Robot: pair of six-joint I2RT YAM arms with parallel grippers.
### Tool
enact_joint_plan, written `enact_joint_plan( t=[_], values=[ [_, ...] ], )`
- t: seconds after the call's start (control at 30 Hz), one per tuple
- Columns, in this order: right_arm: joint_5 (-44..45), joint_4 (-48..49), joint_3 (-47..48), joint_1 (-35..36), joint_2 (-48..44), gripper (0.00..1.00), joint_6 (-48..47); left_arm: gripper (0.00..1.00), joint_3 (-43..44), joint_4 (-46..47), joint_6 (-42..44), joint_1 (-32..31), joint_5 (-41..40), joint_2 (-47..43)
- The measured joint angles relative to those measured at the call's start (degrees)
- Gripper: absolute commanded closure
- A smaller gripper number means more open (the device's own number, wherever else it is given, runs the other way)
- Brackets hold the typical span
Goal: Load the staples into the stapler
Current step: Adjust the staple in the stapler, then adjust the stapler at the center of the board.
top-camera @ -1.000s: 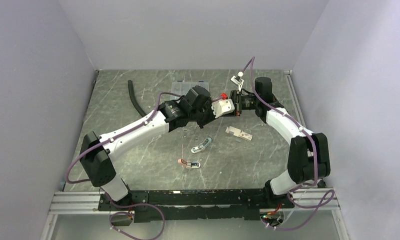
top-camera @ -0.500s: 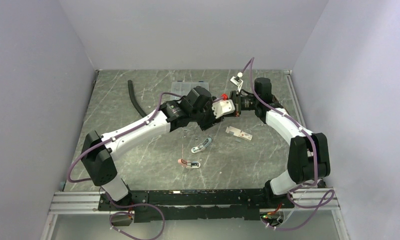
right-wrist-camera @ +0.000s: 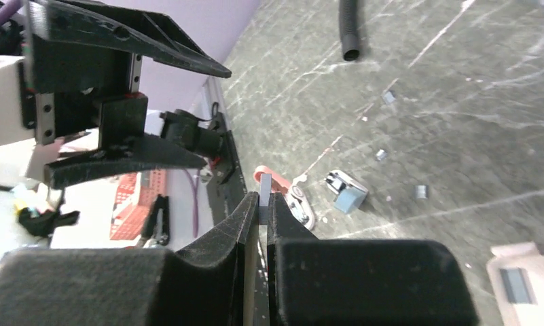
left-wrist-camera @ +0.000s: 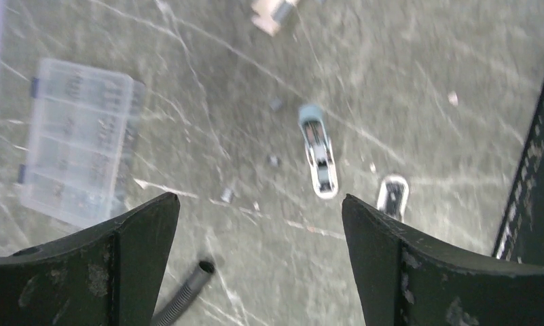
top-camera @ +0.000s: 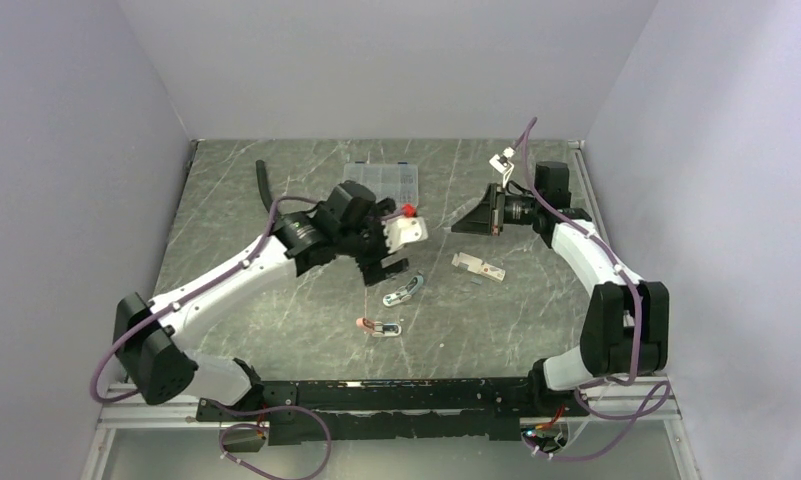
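My right gripper (right-wrist-camera: 263,198) is shut on a thin grey strip of staples (right-wrist-camera: 265,183) that sticks out past its fingertips. It hovers above the table at the back right (top-camera: 458,227). My left gripper (left-wrist-camera: 261,204) is open with nothing between its fingers, and it hangs over the middle of the table (top-camera: 396,245). Below it lie a blue mini stapler (left-wrist-camera: 318,153) (top-camera: 404,291) and a pink mini stapler (top-camera: 379,326) (right-wrist-camera: 282,187). Small loose staple pieces (left-wrist-camera: 274,161) (right-wrist-camera: 381,155) are scattered on the table.
A small white carton (top-camera: 478,267) lies right of the blue stapler. A clear compartment box (top-camera: 381,180) sits at the back centre, with a black corrugated hose (top-camera: 266,185) to its left. Grey walls close in three sides.
The left gripper has opened wide and pulled back to the left, away from the right gripper. The right gripper has drawn back to the right, still shut on the staple strip.
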Motion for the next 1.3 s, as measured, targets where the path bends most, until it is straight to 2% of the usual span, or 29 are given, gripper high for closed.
enact_joint_plan(
  t=[0.13,0.3,0.4,0.63,0.83,1.07,1.3],
  values=[
    [2.01,-5.35,0.0,-0.7,-2.47,0.96,-5.95,0.05,-8.44,-3.82,4.33,3.17,5.35,-4.94],
    [4.24,-9.4,-0.2,-0.52,-5.7,0.96,-10.93,0.05,-18.75,-7.69,8.98,3.91,8.66,-6.97],
    [5.42,-9.92,-0.61,-0.52,-6.99,0.96,-12.24,0.05,-21.97,-8.81,10.97,3.96,9.6,-7.06],
    [7.32,-10.01,-2.45,-0.55,-8.22,0.96,-13.33,0.12,-23.04,-8.17,11.93,4.0,10.08,-5.09],
    [7.96,-9.94,-3.37,-1.27,-8.28,0.97,-13.18,0.27,-23.56,-6.34,10.21,2.84,9.84,-2.43],
    [8.33,-9.92,-3.41,-2.01,-8.28,0.97,-13.18,0.33,-23.67,-6.6,9.09,-2.67,10.25,-1.75],
    [8.79,-10.23,-3.39,-2.1,-7.41,0.98,-13.6,0.36,-23.67,-8.96,9.03,-4.87,11.69,-1.75]
  ],
)
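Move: The pink stapler, lid folded open, lies about 9 cm back and 2 cm left of the left hand, some 16 cm below. From that hand the blue stapler is about 1 cm back and 3 cm right, and the open staple box about 5 cm ahead and 20 cm right, both also well below. From the right hand, the pink stapler is roughly 15 cm back, 14 cm left and 16 cm lower. To the pink stapler's lid end the left hand swoops down some 15 cm, back and left, its wrist tipping over to point nearly straight down. Low over the table it then draws about 5 cm further back, fingers narrowing by about a third without gripping, the forward fingertip dragging the lid end along. The right hand drifts a little right and down, still pinching a small grey staple piece. ##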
